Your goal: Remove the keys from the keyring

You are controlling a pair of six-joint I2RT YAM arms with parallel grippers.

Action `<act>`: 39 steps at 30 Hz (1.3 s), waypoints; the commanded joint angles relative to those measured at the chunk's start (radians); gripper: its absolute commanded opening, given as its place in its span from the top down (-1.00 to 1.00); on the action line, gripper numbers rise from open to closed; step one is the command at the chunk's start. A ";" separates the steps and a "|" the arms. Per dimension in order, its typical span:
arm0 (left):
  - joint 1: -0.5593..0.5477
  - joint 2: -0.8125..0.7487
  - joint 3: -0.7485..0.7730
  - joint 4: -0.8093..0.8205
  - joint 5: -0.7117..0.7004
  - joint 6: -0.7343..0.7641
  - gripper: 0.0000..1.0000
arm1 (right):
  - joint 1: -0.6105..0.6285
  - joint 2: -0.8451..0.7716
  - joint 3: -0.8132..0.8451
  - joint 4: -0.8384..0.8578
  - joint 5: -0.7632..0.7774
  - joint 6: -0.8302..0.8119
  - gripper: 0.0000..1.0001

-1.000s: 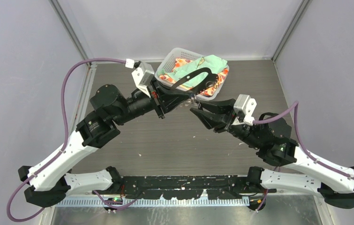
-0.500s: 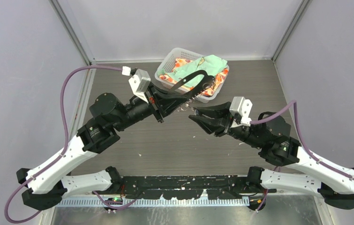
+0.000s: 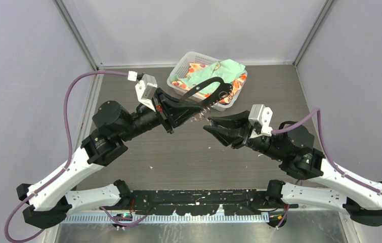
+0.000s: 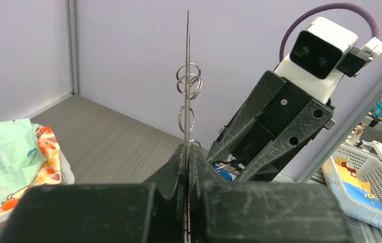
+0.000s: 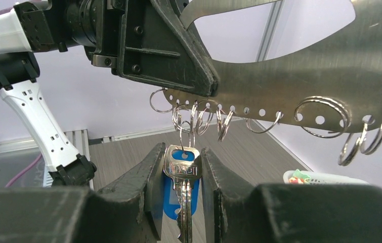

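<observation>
My left gripper [image 3: 198, 106] is shut on the keyring [image 3: 208, 87], a flat metal loop held up over the table; the left wrist view shows it edge-on [image 4: 187, 76]. In the right wrist view the keyring [image 5: 300, 81] is a silvery plate with a row of holes carrying several wire rings. The keys [image 5: 182, 174], a silvery key in front of a blue piece [image 5: 170, 202], hang from one ring. My right gripper [image 5: 181, 164] has a finger pressed on each side of the key's head. It sits just below the left gripper in the top view [image 3: 210, 125].
A white mesh basket [image 3: 177, 75] with green and orange cloth stands at the back of the table, just behind the keyring. Its rim shows in the left wrist view [image 4: 66, 169]. Pale specks lie on the dark wood table [image 3: 178, 157].
The left arm drew the keyring slightly back to the left. The right gripper shifted slightly toward the front under it and its fingers narrowed around the keys.
</observation>
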 commanded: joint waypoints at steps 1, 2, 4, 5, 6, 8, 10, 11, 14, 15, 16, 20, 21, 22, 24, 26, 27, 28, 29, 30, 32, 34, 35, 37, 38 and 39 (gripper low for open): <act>0.030 -0.025 0.040 0.151 0.008 -0.010 0.99 | 0.012 -0.003 0.011 0.043 -0.027 0.005 0.98; 0.030 -0.026 0.039 0.158 0.021 -0.016 0.99 | 0.012 0.003 0.012 0.042 -0.029 0.005 0.99; 0.030 -0.027 0.038 0.172 0.048 -0.021 1.00 | 0.012 0.009 0.008 0.043 -0.030 0.007 0.98; 0.030 -0.027 0.036 0.179 0.058 -0.024 0.99 | 0.012 0.010 0.004 0.046 -0.028 0.007 0.99; 0.030 -0.027 0.035 0.182 0.065 -0.026 0.99 | 0.012 0.010 0.002 0.049 -0.026 0.007 0.98; 0.030 -0.025 0.035 0.183 0.083 -0.027 0.99 | 0.012 0.008 -0.002 0.053 -0.020 0.004 0.99; 0.030 -0.018 0.041 0.177 0.096 -0.027 0.99 | 0.012 0.009 -0.002 0.058 -0.011 -0.001 0.98; 0.030 -0.014 0.044 0.171 0.102 -0.027 0.99 | 0.012 0.008 -0.002 0.062 -0.003 -0.003 0.99; 0.030 0.001 0.056 0.146 0.127 -0.024 0.99 | 0.012 0.010 0.002 0.071 0.021 -0.020 0.98; 0.030 0.007 0.062 0.136 0.139 -0.024 0.99 | 0.012 0.011 0.004 0.076 0.022 -0.024 0.99; 0.030 0.014 0.065 0.126 0.146 -0.024 0.99 | 0.012 0.013 0.004 0.084 0.047 -0.028 0.98; 0.030 0.025 0.070 0.076 0.094 -0.012 0.99 | 0.013 0.007 0.009 0.104 0.052 -0.042 0.99; 0.030 0.025 0.070 0.059 0.059 -0.004 0.99 | 0.012 0.003 0.017 0.090 0.042 -0.044 0.99; 0.030 0.025 0.069 0.051 0.016 0.001 0.99 | 0.012 0.000 0.024 0.074 0.039 -0.043 0.99; 0.030 0.027 0.068 -0.014 -0.079 0.009 1.00 | 0.012 -0.006 0.042 0.036 -0.012 -0.033 0.98; 0.030 0.029 0.052 -0.036 -0.138 0.010 0.99 | 0.012 -0.006 0.059 -0.027 -0.038 -0.015 0.98; 0.030 0.028 0.039 -0.042 -0.158 0.005 0.99 | 0.012 -0.007 0.064 -0.064 -0.045 -0.001 0.98; 0.031 0.025 0.026 -0.051 -0.172 -0.001 0.99 | 0.012 -0.009 0.063 -0.095 -0.050 0.011 0.99; 0.031 0.022 0.015 -0.062 -0.179 -0.006 0.99 | 0.012 -0.011 0.061 -0.122 -0.051 0.021 0.99; 0.032 0.016 -0.006 -0.070 -0.190 -0.016 0.99 | 0.013 -0.012 0.062 -0.153 -0.043 0.036 0.99; 0.034 0.003 -0.056 -0.080 -0.225 -0.044 1.00 | 0.012 -0.006 0.069 -0.229 -0.019 0.060 0.99; 0.036 -0.012 -0.116 -0.096 -0.239 -0.067 1.00 | 0.012 0.000 0.081 -0.300 -0.003 0.088 0.99; 0.037 -0.021 -0.154 -0.098 -0.252 -0.082 1.00 | 0.012 0.001 0.083 -0.324 -0.001 0.102 0.99; 0.038 -0.039 -0.222 -0.096 -0.243 -0.105 0.99 | 0.012 0.005 0.097 -0.366 0.009 0.125 0.98; 0.038 -0.047 -0.257 -0.090 -0.239 -0.117 0.98 | 0.012 0.010 0.113 -0.392 0.017 0.134 0.99; 0.038 -0.058 -0.287 -0.080 -0.233 -0.128 0.91 | 0.012 0.018 0.132 -0.419 0.021 0.141 0.99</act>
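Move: Between the right fingertips are the key and blue tag, some 2 cm back, 2 cm to the right and 4 cm below the left hand, which grips the near end of the keyring's metal plate. From the right hand, the middle of that plate is about 7 cm ahead, 2 cm to the right and 6 cm up. The small ring tying the key to it stands about 3 cm straight above the right fingers, neither ahead nor to a side. Rocking the keyring's plate over the nearly still right hand, the left hand eases back and up about 2 cm with a slight clockwise turn, then swings forward some 3.5 cm. Both hands then sink together at growing speed, left about 10 cm and right 8 cm, fingertips dipping and wrists rolling forward 10 to 15 degrees; left keeps pinching the plate, right the key and tag. ##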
